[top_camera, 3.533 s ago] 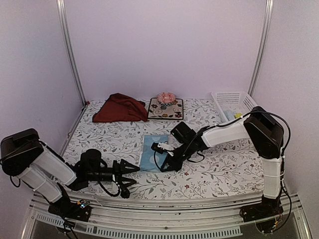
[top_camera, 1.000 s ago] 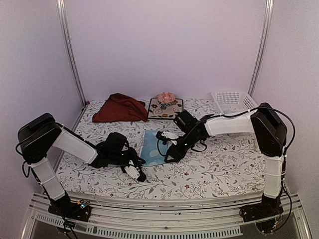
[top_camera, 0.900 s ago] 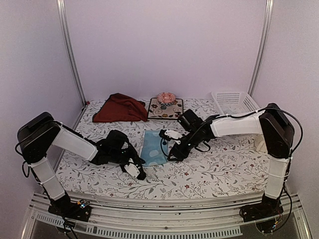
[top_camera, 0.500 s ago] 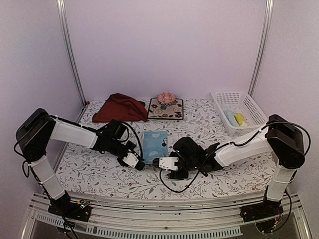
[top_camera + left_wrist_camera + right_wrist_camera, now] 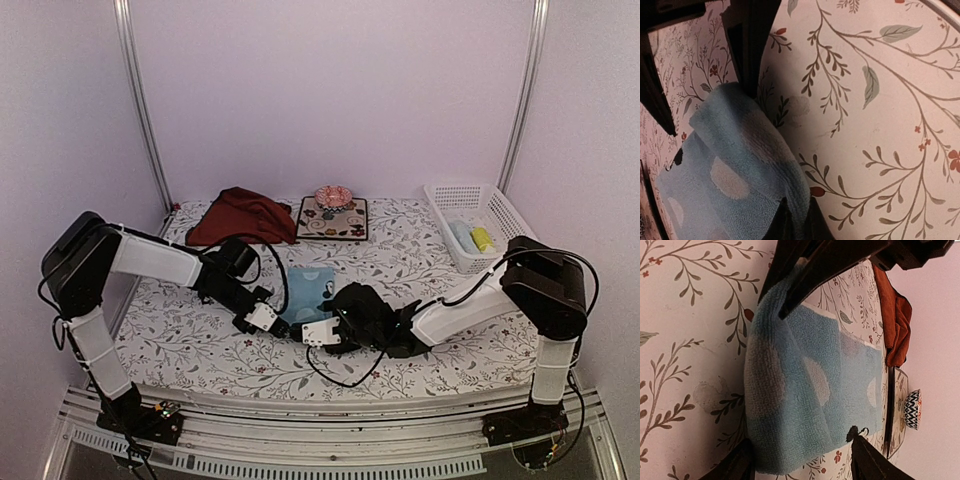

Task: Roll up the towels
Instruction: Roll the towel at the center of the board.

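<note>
The light blue dotted towel (image 5: 309, 290) lies flat in the middle of the table, its near edge curled up into a short fold (image 5: 747, 150). My left gripper (image 5: 262, 318) is at the fold's left end and is shut on it; in the left wrist view the cloth is pinched between the two dark fingertips (image 5: 796, 216). My right gripper (image 5: 318, 332) is open at the fold's right end, and its fingers (image 5: 735, 466) straddle the towel (image 5: 805, 390) without pinching it. The dark red towel (image 5: 240, 217) lies bunched at the back left.
A square dark floral mat (image 5: 333, 220) with a round patterned object (image 5: 334, 196) on it sits behind the blue towel. A white basket (image 5: 497, 206) at the back right holds a yellow roll (image 5: 482, 238) and a pale blue roll (image 5: 461, 236).
The left arm has come down to the blue towel's near edge. The right arm shifted and rose slightly at the towel's right end and opened wider. The left gripper took hold of the edge.
</note>
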`<state>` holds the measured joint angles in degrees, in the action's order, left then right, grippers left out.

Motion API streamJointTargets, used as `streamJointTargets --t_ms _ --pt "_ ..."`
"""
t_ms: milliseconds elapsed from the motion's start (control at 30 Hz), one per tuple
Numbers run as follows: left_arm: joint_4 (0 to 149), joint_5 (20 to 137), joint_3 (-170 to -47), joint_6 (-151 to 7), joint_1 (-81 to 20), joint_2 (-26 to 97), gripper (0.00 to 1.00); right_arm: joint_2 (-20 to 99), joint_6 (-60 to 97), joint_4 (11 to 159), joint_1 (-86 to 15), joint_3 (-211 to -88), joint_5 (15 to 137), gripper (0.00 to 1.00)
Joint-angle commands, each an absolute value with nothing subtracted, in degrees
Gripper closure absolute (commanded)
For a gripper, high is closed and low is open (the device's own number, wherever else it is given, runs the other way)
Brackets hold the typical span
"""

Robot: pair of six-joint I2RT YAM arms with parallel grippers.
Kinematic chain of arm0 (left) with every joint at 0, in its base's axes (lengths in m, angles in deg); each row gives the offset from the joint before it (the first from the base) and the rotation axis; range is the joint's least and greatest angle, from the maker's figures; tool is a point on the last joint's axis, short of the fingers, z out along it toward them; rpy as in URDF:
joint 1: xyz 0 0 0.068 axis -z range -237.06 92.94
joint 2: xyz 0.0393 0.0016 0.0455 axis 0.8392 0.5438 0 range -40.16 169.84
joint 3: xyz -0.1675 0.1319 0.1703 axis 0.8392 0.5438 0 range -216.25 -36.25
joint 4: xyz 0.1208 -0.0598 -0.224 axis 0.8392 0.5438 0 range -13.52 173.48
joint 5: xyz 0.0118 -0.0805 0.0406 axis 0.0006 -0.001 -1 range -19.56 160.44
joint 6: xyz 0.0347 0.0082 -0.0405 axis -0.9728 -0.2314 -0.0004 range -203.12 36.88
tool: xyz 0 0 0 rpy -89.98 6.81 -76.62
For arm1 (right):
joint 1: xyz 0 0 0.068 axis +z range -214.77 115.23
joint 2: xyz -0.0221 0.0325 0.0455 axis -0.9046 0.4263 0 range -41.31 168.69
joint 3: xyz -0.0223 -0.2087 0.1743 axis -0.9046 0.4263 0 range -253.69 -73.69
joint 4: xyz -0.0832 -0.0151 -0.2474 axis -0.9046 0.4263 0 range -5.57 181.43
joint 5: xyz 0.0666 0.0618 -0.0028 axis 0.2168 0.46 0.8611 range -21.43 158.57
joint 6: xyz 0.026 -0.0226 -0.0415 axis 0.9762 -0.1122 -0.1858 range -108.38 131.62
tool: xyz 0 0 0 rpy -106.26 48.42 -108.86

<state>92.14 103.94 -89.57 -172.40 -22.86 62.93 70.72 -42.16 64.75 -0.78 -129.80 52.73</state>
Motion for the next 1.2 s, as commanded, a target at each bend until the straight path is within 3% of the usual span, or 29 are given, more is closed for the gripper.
streamJointTargets --t_ms 0,200,500,733,967,1167 --pt "95.29 105.66 -91.39 -171.98 -23.22 63.99 0.94 72.75 -44.53 61.97 -0.29 -132.19 51.62 0.35" --pt "95.60 105.56 -92.24 -171.19 -23.30 64.47 0.93 73.09 -46.36 64.00 0.40 -131.54 54.77 0.37" --pt "92.47 104.63 -91.17 -169.09 -23.31 63.75 0.84 74.07 -46.83 71.80 1.20 -133.63 60.41 0.37" --pt "91.35 104.50 -90.72 -169.23 -23.30 63.75 0.81 76.54 -45.89 72.35 1.48 -135.53 56.70 0.39" --pt "91.26 103.36 -90.35 -169.96 -23.26 63.31 0.72 78.49 -43.96 72.38 1.42 -135.88 53.17 0.47" --pt "90.82 102.44 -89.83 -170.13 -23.45 63.16 0.70 78.55 -40.69 73.58 1.34 -135.83 52.65 0.63"
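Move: The towel's rolled near edge runs crosswise between the two hands. Its middle lies about 3 cm left, 1 cm back and 2 cm below the right hand, whose wide-open fingers stand around the right end. The end pinched by the left hand is some 7 cm to the right hand's left, also 2 cm lower, and the flat part is about 13 cm ahead and 2 cm left, 3 cm lower. From the left hand the rolled edge's middle is some 4 cm right, level. The left fingers loosen their pinch on the roll's left end, opening to roughly a third while still straddling it, the hand shifting barely a centimetre forward overall. The right hand, around the roll's other end, slides about 3 cm left along it and sinks nearly 2 cm, easing 2 cm back then partly forward again, its fingers narrowing from wide to under half open around the roll. ##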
